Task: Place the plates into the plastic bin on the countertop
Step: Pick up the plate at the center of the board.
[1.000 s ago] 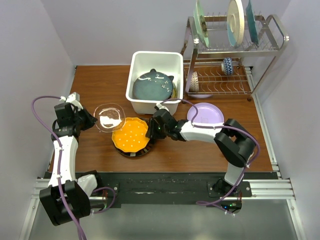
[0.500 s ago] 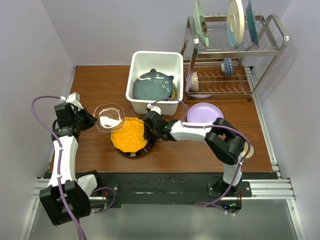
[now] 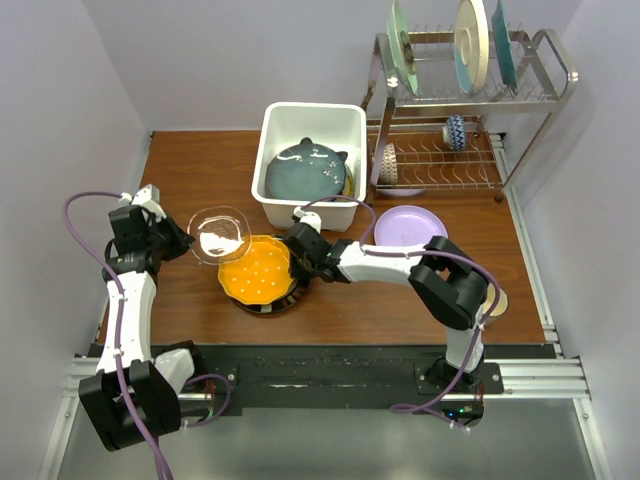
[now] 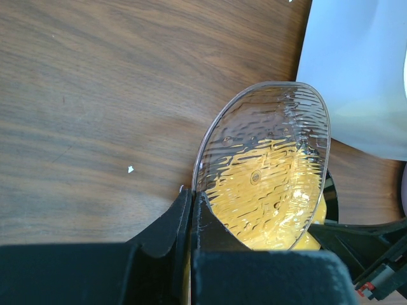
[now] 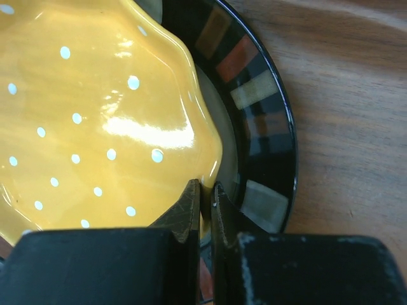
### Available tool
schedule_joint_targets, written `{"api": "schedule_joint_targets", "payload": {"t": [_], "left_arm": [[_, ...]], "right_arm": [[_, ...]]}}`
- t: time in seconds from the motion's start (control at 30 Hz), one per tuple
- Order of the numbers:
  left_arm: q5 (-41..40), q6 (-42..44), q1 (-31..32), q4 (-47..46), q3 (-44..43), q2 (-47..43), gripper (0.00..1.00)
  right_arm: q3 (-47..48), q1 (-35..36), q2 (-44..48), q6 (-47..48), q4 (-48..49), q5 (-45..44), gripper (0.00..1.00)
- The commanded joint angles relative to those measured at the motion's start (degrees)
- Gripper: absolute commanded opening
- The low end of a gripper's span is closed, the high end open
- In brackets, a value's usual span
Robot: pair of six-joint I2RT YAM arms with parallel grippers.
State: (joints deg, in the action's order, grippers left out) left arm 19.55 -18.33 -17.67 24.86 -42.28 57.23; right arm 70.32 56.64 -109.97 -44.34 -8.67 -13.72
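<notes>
An orange dotted plate [image 3: 258,271] [image 5: 95,121] lies on a black-rimmed striped plate [image 3: 272,304] [image 5: 261,121] on the countertop [image 3: 400,300]. My right gripper [image 3: 297,260] [image 5: 206,188] is shut on the orange plate's right rim. My left gripper [image 3: 178,240] [image 4: 191,192] is shut on the edge of a clear glass plate [image 3: 220,233] [image 4: 267,159], held tilted just left of the orange one. The white plastic bin [image 3: 277,205] behind holds a dark teal plate [image 3: 305,168]. A lilac plate [image 3: 412,226] lies to its right.
A metal wire dish rack [image 3: 470,110] stands at the back right with large plates upright on top and small dishes on its lower shelf. A black rail [image 3: 330,356] runs along the near edge. Walls close in left and right.
My right gripper slid left to the orange plate's rim and shut on it; the plate has shifted slightly left. The left arm and glass plate have not moved.
</notes>
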Motion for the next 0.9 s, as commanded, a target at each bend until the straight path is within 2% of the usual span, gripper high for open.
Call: {"api": "schedule_joint_targets", "payload": {"t": [0.0,0.5,0.87], "left_arm": [[0.5,1.1,-0.6,-2.3,0.1,-1.4,0.00],[-1.1,0.8,-0.6,-1.9,-0.1,-2.6,0.00],[-1.4,0.7,-0.7,-1.9,-0.1,-2.7,0.00]], "right_arm": [[-1.9,0.6,4.8,2.1,-1.8,-4.9,0.00],[-5.8,0.4,12.5,1.9,-1.1,-4.3,0.00],[-8.2,0.3,22.0,1.6,-1.8,-4.1,0.00]]}}
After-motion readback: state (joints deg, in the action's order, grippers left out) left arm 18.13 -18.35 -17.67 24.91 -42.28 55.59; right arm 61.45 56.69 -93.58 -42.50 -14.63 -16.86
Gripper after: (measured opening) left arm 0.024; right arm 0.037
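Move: My right fingers already pinch the right rim of the yellow plate, its middle some 9 cm to my left. The bin it is meant for is about 26 cm ahead and 6 cm to the right. Right under the yellow plate, the black-rimmed plate has its middle 6 cm left and 1 cm back; the clear glass plate hangs 16 cm left, 8 cm ahead and higher. From my left hand, the bin is roughly 30 cm right and 18 cm ahead. I keep the yellow plate's rim pinched in my right hand and draw it about 5 cm to the right while raising it another 5 cm, easing back a little towards my base, away from under the glass plate. My wrist holds its slant; the lift quickens towards the end. ##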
